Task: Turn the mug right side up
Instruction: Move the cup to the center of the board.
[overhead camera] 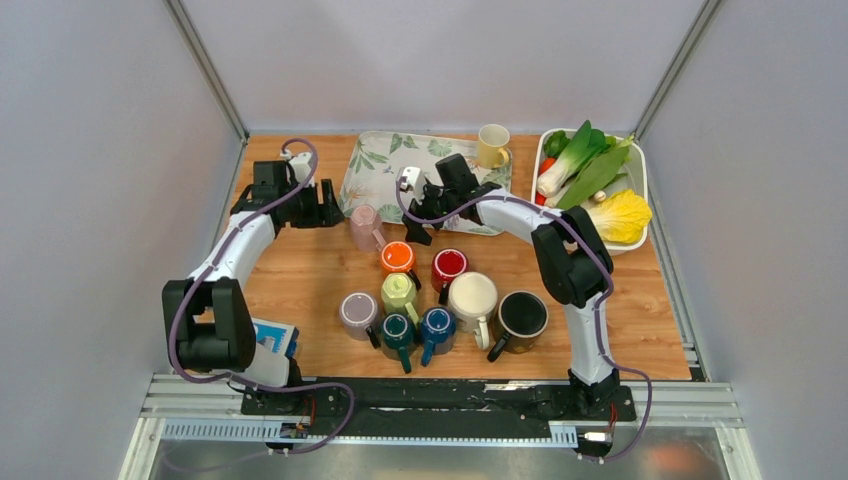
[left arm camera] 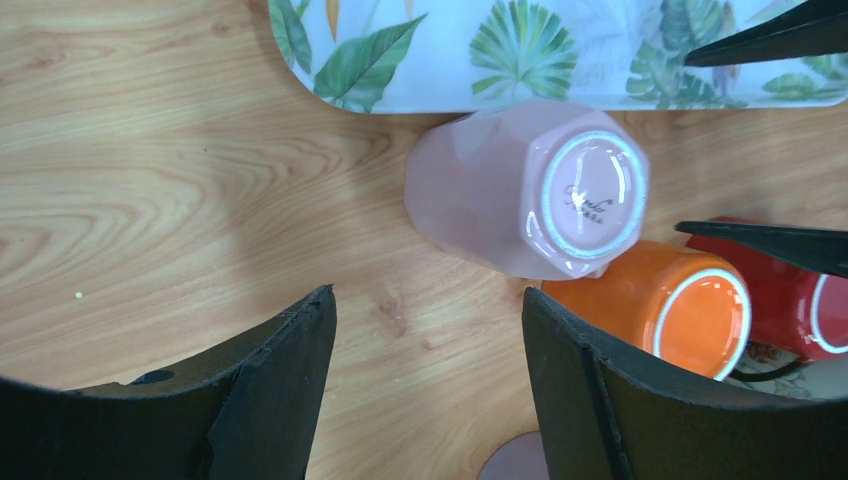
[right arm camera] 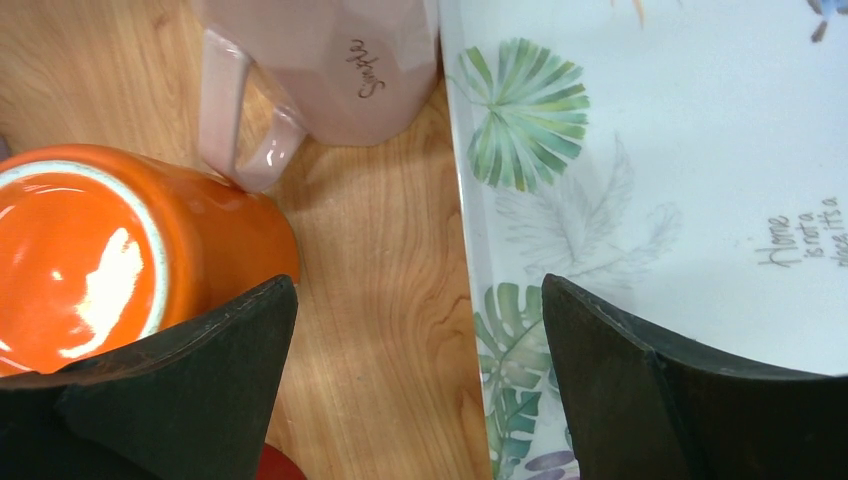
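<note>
A pale pink mug [overhead camera: 365, 227] stands upside down on the wooden table, just in front of the leaf-print tray [overhead camera: 372, 170]. Its ringed base [left arm camera: 592, 196] faces up in the left wrist view. In the right wrist view its handle [right arm camera: 232, 110] points toward the orange mug [right arm camera: 110, 250]. My left gripper [overhead camera: 328, 205] is open to the left of the pink mug, with only bare wood between its fingers [left arm camera: 270, 380]. My right gripper [overhead camera: 420, 215] is open to the right of the mug, over the tray's front edge [right arm camera: 470, 300], holding nothing.
Several mugs cluster in front of the pink one: orange [overhead camera: 397, 257], red [overhead camera: 449, 266], yellow-green [overhead camera: 399, 291], cream [overhead camera: 472, 297], black [overhead camera: 520, 316], grey [overhead camera: 358, 313] and two blue-green ones. A yellow mug [overhead camera: 492, 146] stands on the tray. A white bin [overhead camera: 641, 170] of vegetables sits at the back right.
</note>
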`<state>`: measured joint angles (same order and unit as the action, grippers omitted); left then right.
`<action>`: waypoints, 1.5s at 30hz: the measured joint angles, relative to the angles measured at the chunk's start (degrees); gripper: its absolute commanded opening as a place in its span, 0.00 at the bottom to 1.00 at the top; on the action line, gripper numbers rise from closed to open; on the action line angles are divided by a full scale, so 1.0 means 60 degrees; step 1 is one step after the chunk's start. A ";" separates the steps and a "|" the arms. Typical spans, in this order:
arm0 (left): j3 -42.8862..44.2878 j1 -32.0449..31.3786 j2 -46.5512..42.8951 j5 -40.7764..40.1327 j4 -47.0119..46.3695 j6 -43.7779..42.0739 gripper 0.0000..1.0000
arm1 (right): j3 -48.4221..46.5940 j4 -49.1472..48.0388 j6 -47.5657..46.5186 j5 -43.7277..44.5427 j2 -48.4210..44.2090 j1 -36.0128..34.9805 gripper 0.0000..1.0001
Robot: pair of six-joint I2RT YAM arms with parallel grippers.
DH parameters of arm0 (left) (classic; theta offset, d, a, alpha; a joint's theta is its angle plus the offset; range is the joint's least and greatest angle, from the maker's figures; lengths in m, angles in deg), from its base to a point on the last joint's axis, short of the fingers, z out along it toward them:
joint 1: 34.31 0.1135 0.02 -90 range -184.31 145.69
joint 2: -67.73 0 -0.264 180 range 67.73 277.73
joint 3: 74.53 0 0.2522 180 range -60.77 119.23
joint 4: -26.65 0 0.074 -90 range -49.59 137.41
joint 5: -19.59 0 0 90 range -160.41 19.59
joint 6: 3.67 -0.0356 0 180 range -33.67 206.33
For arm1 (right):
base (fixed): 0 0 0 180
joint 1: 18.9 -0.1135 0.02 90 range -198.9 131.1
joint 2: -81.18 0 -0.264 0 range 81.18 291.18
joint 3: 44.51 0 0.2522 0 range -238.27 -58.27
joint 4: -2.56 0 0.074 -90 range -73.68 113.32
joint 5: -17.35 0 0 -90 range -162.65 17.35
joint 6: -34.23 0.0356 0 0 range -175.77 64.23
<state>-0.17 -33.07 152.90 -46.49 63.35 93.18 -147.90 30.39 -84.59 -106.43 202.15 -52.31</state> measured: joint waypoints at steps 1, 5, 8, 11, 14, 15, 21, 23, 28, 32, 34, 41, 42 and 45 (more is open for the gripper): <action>0.0000 0.0000 0.0106 0.0033 0.0011 -0.0102 0.75 | -0.0033 0.0004 0.0018 -0.0138 0.0000 0.0000 0.96; 0.0000 0.0000 0.0444 0.0040 0.0124 -0.0659 0.75 | -0.0299 0.0047 0.0073 -0.0525 0.0004 -0.0044 0.96; -0.0004 0.0000 0.0484 0.0117 0.0178 -0.1348 0.75 | -0.0605 0.0066 0.0098 -0.0652 0.0004 -0.0120 0.96; -0.0022 0.0000 0.0484 0.0455 0.0149 -0.2080 0.75 | -0.1060 0.0076 0.0193 -0.0801 0.0058 -0.0229 0.95; -0.0033 0.0000 0.0503 0.0871 0.0146 -0.2484 0.74 | -0.1410 0.0033 0.0324 -0.0954 0.0153 -0.0321 0.96; -0.0033 0.0000 0.0517 0.1031 0.0142 -0.2568 0.74 | -0.1453 0.0029 0.0375 -0.0994 0.0164 -0.0357 0.96; -0.0186 0.0000 0.0535 0.1355 -0.0033 -0.2579 0.74 | -0.1453 -0.0186 0.0772 -0.1045 0.0310 -0.0477 0.96; -0.0273 0.0000 0.0535 0.1344 -0.0062 -0.2452 0.74 | -0.1439 -0.0277 0.0947 -0.1035 0.0393 -0.0514 0.97; -0.0339 0.0000 0.0321 0.0663 -0.0040 -0.1938 0.75 | -0.1253 -0.0546 0.1300 -0.0962 0.0444 -0.0688 0.99; -0.0499 0.0000 -0.0299 0.0222 -0.0047 -0.1599 0.75 | -0.1089 -0.0933 0.1708 -0.0448 0.0452 -0.0973 0.98; -0.0535 0.0000 -0.0554 0.0106 -0.0076 -0.1399 0.75 | -0.1031 -0.1169 0.1953 -0.0127 0.0455 -0.1096 0.97; -0.0543 0.0000 -0.0696 -0.0226 -0.0226 -0.0820 0.74 | -0.0856 -0.1687 0.2218 0.1005 0.0474 -0.1315 0.94; -0.0543 0.0000 -0.0696 -0.0302 -0.0262 -0.0747 0.74 | -0.0801 -0.1690 0.2193 0.1169 0.0474 -0.1315 0.94; -0.0543 0.0000 -0.0696 -0.0466 -0.0346 -0.0608 0.74 | -0.0605 -0.1676 0.2047 0.1592 0.0474 -0.1271 0.92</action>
<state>-3.42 -33.07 148.72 -49.28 61.27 89.53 -151.53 20.33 -72.31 -96.88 204.99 -59.93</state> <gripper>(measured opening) 0.740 0.937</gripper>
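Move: The upside-down pink mug stands about 9 cm to the right hand's left and 2 cm back, its middle some 3 cm below that hand. The orange mug lies 9 cm back and 3 cm left of the hand, the red mug about 10 cm back and 7 cm right; the board's middle is 8 cm ahead and 3 cm right. From the left hand the pink mug is about 9 cm right, 1 cm ahead and 8 cm lower. The right hand, fingers wide open, lifts about 5 cm while heading left towards the pink mug, keeps on left to about 8 cm as it sinks again, then eases forward, down and a little back to the right, rolling some 10 degrees with its left side up before turning slightly clockwise, to end with its near fingertip right by the mug's handle. The left hand stays open beside the mug on its far left, dipping 2 cm or so and rising again while its wrist swings about 15 degrees clockwise and back. ##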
